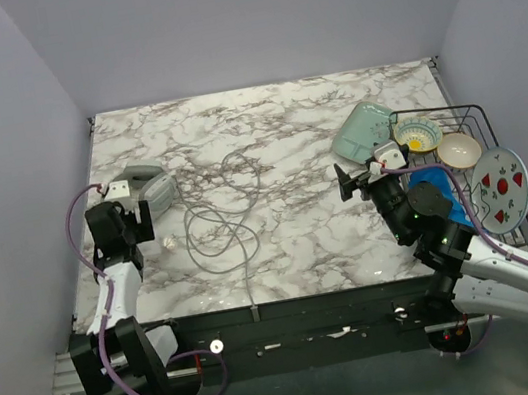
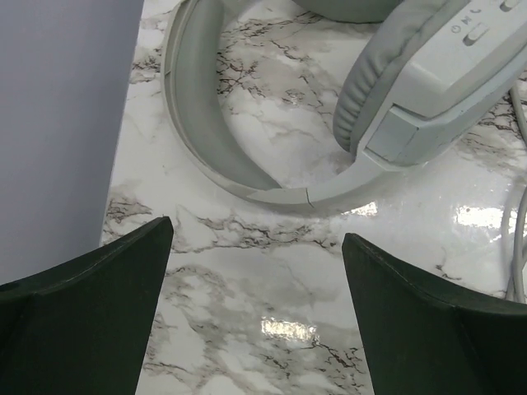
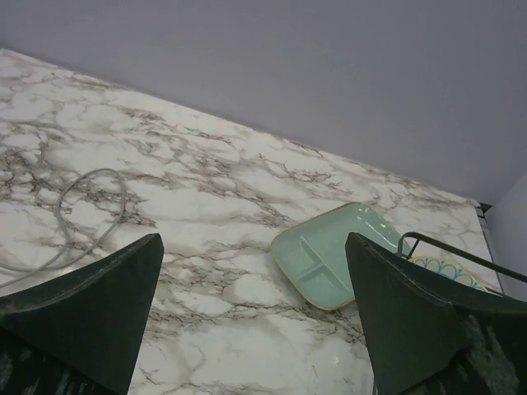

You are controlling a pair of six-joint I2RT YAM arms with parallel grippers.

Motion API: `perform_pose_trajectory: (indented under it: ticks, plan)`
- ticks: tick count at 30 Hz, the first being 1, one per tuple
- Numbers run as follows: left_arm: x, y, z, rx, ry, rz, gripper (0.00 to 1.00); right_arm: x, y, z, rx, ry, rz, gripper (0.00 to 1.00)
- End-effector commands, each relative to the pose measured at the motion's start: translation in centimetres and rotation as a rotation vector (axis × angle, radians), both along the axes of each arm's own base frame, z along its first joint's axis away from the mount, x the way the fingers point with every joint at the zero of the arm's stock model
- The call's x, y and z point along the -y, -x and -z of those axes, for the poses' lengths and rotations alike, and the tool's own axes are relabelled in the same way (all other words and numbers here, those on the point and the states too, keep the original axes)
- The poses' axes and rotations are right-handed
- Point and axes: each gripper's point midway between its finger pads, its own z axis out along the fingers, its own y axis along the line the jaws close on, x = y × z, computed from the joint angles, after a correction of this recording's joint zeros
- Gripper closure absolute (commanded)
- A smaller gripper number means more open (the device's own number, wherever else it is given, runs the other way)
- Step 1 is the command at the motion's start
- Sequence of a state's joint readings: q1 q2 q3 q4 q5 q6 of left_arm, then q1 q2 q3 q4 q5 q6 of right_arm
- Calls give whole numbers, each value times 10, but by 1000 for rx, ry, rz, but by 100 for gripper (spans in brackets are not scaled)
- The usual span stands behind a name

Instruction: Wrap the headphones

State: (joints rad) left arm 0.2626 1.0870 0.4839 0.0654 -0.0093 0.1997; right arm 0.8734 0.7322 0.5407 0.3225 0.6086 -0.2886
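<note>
The light grey headphones (image 1: pixel 146 187) lie at the table's left edge, and their thin grey cable (image 1: pixel 216 224) trails in loose loops toward the middle. My left gripper (image 1: pixel 130 212) hovers just in front of them, open and holding nothing. In the left wrist view the headband (image 2: pixel 206 115) and one earcup (image 2: pixel 412 90) lie just beyond the left gripper (image 2: pixel 257 234), with a bit of cable (image 2: pixel 519 239) at the right edge. My right gripper (image 1: pixel 360 176) is open over the right half of the table. The right wrist view shows the right gripper (image 3: pixel 254 239) over bare marble, with a cable loop (image 3: pixel 90 214) far to its left.
A pale green divided plate (image 1: pixel 359 131) lies at the back right, also seen as the green plate (image 3: pixel 338 255). A black wire dish rack (image 1: pixel 473 112) at the right edge holds bowls (image 1: pixel 418 136) and a patterned plate (image 1: pixel 500 186). Grey walls close in the table on three sides.
</note>
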Motion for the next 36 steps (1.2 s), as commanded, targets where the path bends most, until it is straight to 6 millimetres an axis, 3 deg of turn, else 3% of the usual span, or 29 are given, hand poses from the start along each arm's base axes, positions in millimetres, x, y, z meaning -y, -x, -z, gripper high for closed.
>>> perform_pose_trajectory:
  ticks: [1, 5, 6, 7, 12, 17, 21, 27, 30, 32, 36]
  plan:
    - [-29, -4, -31, 41, -53, -149, 1, 2, 0, -2, 15, -25, 13, 0]
    - [-59, 2, -31, 26, -35, -262, 1, 2, 0, -3, 16, -23, 10, 0]
    - [-61, -6, -35, 30, -1, -252, 1, 2, 0, -2, 14, -21, 8, 0]
    - [-60, -2, -26, -19, 42, -245, 1, 1, 0, -2, 14, -21, 7, 0]
    - [-71, -21, -13, -102, 129, -274, 1, -1, 0, -1, 11, -15, -4, 0]
    - [-64, -28, 9, -226, 219, -258, 12, -4, 0, 0, 3, -5, -13, 0]
    - [-52, -37, 26, -281, 295, -211, 15, -6, 0, 1, 0, 0, -24, 0]
    - [-72, -42, 55, -356, 248, -274, 21, -9, 1, 2, -2, 8, -45, 0]
    - [-77, -47, 67, -386, 240, -286, 27, -9, 1, 1, 2, 5, -46, 0]
    - [-78, -53, 68, -391, 230, -281, 37, -9, 2, 1, 3, 4, -49, 0]
    - [-67, -57, 72, -399, 243, -234, 70, -11, 3, 1, 3, 6, -62, 0]
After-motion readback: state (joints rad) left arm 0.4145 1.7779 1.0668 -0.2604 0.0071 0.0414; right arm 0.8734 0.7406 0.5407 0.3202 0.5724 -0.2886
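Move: The left side of the headphones' headband lies about 6 cm ahead of the open left hand, 7 cm to its left and 7 cm below. The near earcup is some 7 cm ahead and 6 cm right, the far earcup about 12 cm ahead and 4 cm right, and the loose cable coils are level with this hand, roughly 20 cm to its right. From the right hand that headband stretch lies about 10 cm ahead, 55 cm left and 26 cm below. Swinging left about 7 cm and rising some 3 cm first, the left hand then sinks about 10 cm while reaching forward around 5 cm, down onto the left side of the headband. The wrist turns counter-clockwise and tips its fingers some 20 degrees further down; near the end they close about halfway, coming to pinch the band from both sides. ##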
